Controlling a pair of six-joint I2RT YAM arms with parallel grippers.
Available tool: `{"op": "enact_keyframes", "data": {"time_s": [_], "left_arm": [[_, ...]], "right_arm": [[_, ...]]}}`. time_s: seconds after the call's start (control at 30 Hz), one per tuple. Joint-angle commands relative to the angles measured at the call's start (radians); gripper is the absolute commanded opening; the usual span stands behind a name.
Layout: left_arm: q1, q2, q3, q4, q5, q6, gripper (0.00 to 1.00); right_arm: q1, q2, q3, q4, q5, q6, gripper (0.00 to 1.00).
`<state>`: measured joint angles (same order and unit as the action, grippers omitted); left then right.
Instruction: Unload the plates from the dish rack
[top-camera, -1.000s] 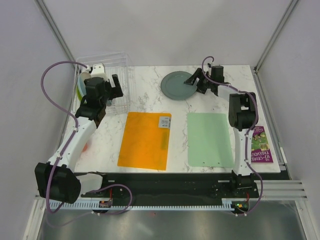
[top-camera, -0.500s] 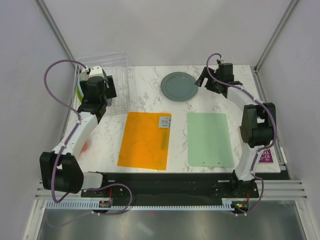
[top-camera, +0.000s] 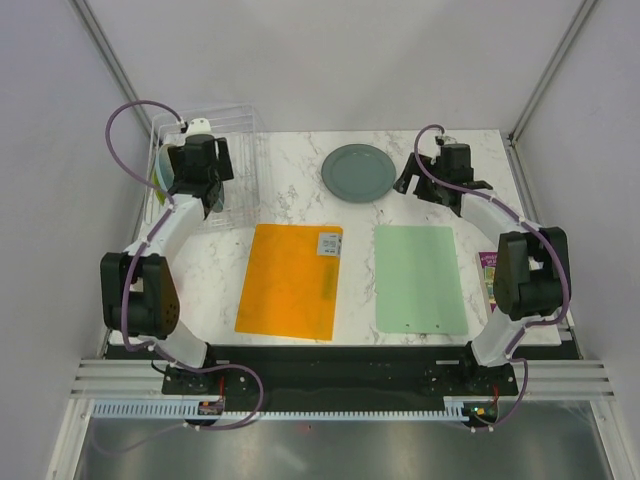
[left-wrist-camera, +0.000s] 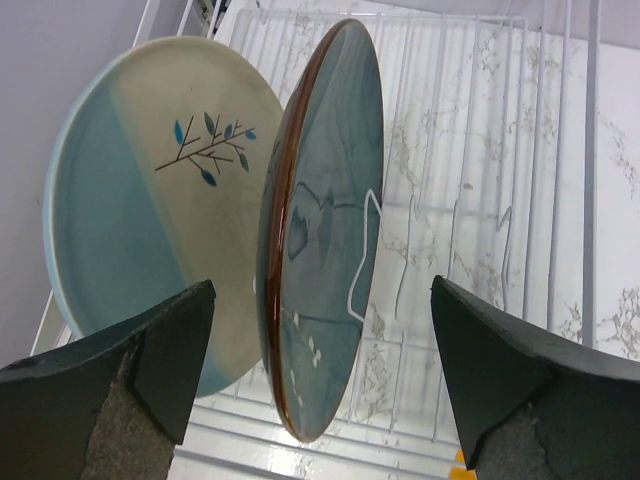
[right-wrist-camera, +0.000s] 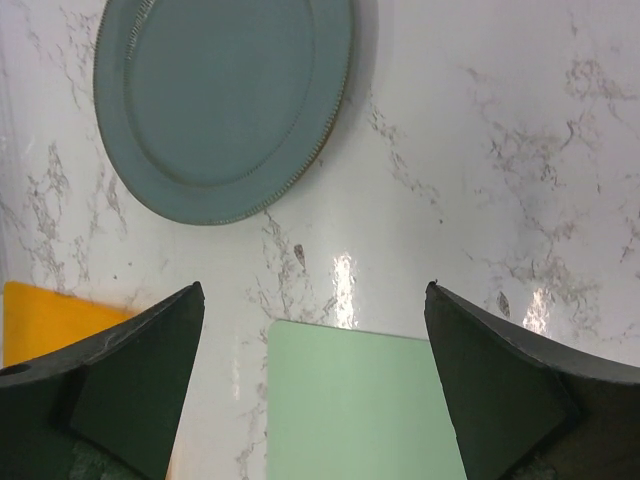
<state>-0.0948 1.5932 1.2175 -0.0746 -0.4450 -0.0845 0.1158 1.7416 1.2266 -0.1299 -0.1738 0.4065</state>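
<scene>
Three plates stand on edge in the white wire dish rack (left-wrist-camera: 480, 200) (top-camera: 245, 150): a yellow-green one at the far left, a pale blue and cream one with a branch motif (left-wrist-camera: 150, 200) and a dark blue-grey one with a brown rim (left-wrist-camera: 320, 220). My left gripper (left-wrist-camera: 320, 290) (top-camera: 200, 180) is open inside the rack, its fingers on either side of the blue-grey plate's rim and clear of it. A grey-green plate (top-camera: 357, 172) (right-wrist-camera: 220, 100) lies flat on the marble table. My right gripper (right-wrist-camera: 315, 287) (top-camera: 425, 185) hangs open and empty to its right, over the far edge of the green mat.
An orange mat (top-camera: 292, 280) and a pale green mat (top-camera: 420, 277) (right-wrist-camera: 360, 400) lie flat mid-table. A purple booklet (top-camera: 489, 265) peeks out behind the right arm at the table's right edge. Enclosure walls stand close behind the rack and on both sides.
My right gripper has drawn back to the right and nearer, away from the grey-green plate lying on the table. The left gripper has moved deeper into the rack over the standing plates.
</scene>
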Motion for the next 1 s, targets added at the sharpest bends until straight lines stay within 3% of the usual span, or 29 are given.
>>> {"op": "enact_keyframes", "data": {"time_s": [0.0,0.13,0.2,0.23,0.27,0.3,0.47,0.77,0.97], "left_arm": [[0.003,0.053,0.065,0.081,-0.064,0.045,0.86],[0.003,0.105,0.068,0.130,-0.107,0.068,0.75],[0.003,0.126,0.080,0.124,-0.124,0.075,0.61],[0.003,0.134,0.079,0.122,-0.130,0.074,0.48],[0.003,0.134,0.076,0.125,-0.138,0.071,0.12],[0.003,0.131,0.068,0.128,-0.147,0.068,0.04],[-0.006,0.106,0.065,0.153,-0.156,0.083,0.02],[-0.083,0.070,0.137,0.291,-0.389,0.397,0.02],[-0.128,-0.021,0.181,0.314,-0.402,0.470,0.02]], "right_arm": [[0.002,-0.047,-0.033,0.016,-0.004,-0.023,0.98],[0.002,-0.059,-0.062,0.016,-0.004,-0.025,0.98],[0.002,-0.070,-0.070,0.015,-0.004,-0.026,0.98],[0.002,-0.074,-0.079,0.015,-0.003,-0.026,0.98],[0.002,-0.076,-0.084,0.015,-0.001,-0.025,0.98],[0.002,-0.082,-0.087,0.015,0.002,-0.026,0.98],[0.004,-0.086,-0.114,0.018,0.005,-0.023,0.98],[0.027,-0.128,-0.130,0.012,0.020,-0.023,0.98],[0.054,-0.169,-0.114,-0.004,0.019,-0.034,0.98]]}}
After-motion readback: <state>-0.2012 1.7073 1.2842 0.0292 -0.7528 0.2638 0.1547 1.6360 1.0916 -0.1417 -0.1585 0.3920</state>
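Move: The grey-blue plate standing in the dish rack is just in front of my open left hand: its middle is about 6 cm ahead, 3 cm left and 5 cm lower. The cream-and-blue plate stands some 8 cm to the left of it, and the green plate about 4 cm left of that one and 1 cm nearer me. From my right hand, the grey-blue plate is roughly 58 cm left, 6 cm ahead and a little higher. I nudge my left hand about 3 cm forward and left, sinking slightly, and close its fingers to pinch the rim of the grey-blue plate. Keeping that grip, I roll the hand left side up, some 20 degrees, and ease it back to the right while rising about 3 cm. My right hand, open and empty, draws back about 4 cm from the plate lying on the table. ##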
